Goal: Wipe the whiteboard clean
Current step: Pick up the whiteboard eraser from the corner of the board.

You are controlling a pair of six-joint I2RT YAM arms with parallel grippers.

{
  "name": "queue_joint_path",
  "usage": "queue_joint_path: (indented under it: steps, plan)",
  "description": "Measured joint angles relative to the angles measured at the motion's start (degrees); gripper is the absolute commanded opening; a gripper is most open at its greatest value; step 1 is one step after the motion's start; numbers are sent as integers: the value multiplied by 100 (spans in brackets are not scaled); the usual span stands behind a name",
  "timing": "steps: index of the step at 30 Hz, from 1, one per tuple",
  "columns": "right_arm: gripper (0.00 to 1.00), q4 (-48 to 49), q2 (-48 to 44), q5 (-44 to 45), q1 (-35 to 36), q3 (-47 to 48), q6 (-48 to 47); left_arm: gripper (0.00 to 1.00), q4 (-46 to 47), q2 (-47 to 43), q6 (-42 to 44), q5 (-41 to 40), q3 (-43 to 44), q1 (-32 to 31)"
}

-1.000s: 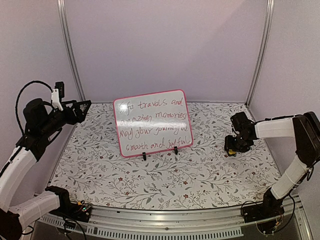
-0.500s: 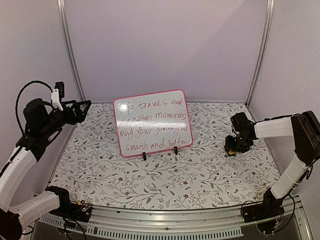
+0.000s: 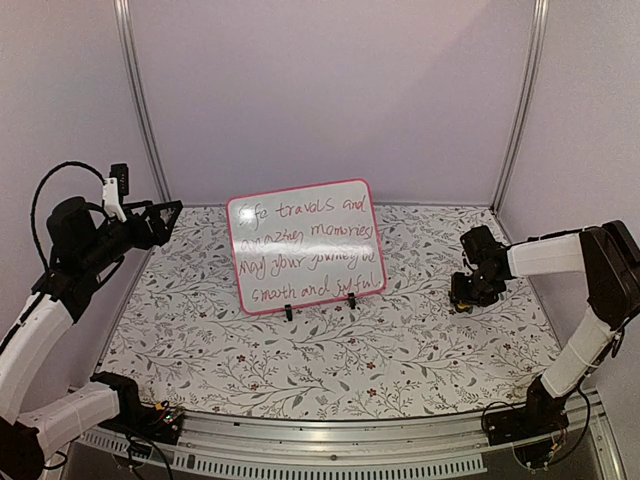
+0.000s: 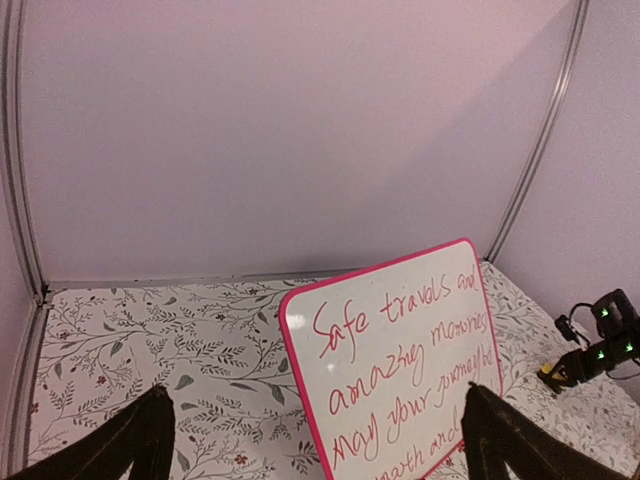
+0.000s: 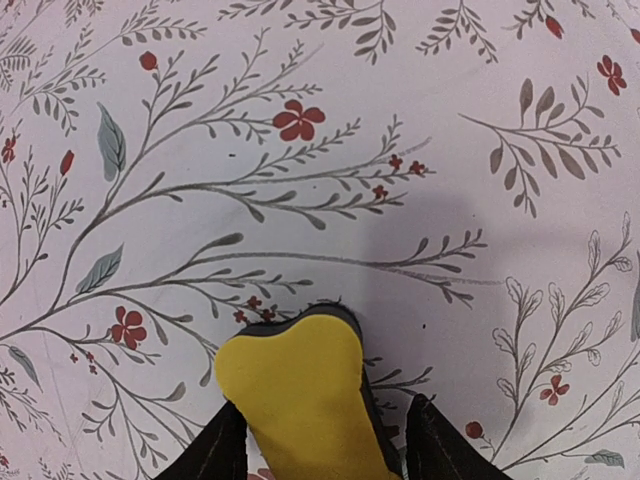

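The whiteboard [image 3: 305, 245], pink-framed and covered in red handwriting, stands tilted on two black clip feet at the middle of the table. It also fills the lower right of the left wrist view [image 4: 400, 350]. My left gripper [image 3: 165, 222] hangs open and empty high at the left, aimed at the board [image 4: 312, 425]. My right gripper [image 3: 463, 298] is down on the table at the right, its jaws straddling a yellow eraser [image 5: 295, 390] with a dark underside. The left finger [image 5: 215, 450] touches the eraser; a strip of tablecloth shows before the right finger [image 5: 430, 445].
A floral tablecloth [image 3: 330, 350] covers the table. Lilac walls with metal corner posts [image 3: 140, 100] close in the back and sides. The eraser [image 4: 548, 375] and right gripper show small at the right edge of the left wrist view.
The right gripper's jaws have narrowed around the yellow eraser, and that arm has shifted very slightly. The left arm and the whiteboard have not moved.
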Motion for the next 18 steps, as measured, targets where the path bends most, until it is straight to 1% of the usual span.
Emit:
queue_joint_path:
  steps: [4, 8, 14, 17, 18]
  plan:
    - [48, 2, 0, 2, 0, 0, -20, 100, 2, 0, 0, 0, 0, 0]
    - [40, 4, 0, 2, 0, 0, -33, 100, 2, 0, 2, -7, 0, 0]
    - [33, 20, 0, 0, -2, 0, -42, 100, 0, 0, 2, -17, 0, 0]
    - [28, 24, 0, -11, -2, 0, -52, 100, 2, 0, 0, -17, 0, 0]
    - [25, 28, 0, -13, -2, 0, -48, 100, 0, 0, 2, -17, 0, 0]
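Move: The eraser lies on the table right at the right hand, its middle practically at the finger point and about 1 cm below, skewed between the half-open fingers with its far end leaning left. The whiteboard's middle is some 33 cm to this hand's left, about 4 cm farther out and 10 cm higher; its right foot stands about 25 cm left, level with the hand. From the left hand the eraser lies roughly 56 cm right, 9 cm ahead and 31 cm below. The eraser gets squeezed between the right hand's fingers, which close from about half open to under a third, swinging it square to the pads until they pinch its two long sides. The hand itself stays put, low over the table and pointing down and slightly forward, with no wrist turn. ##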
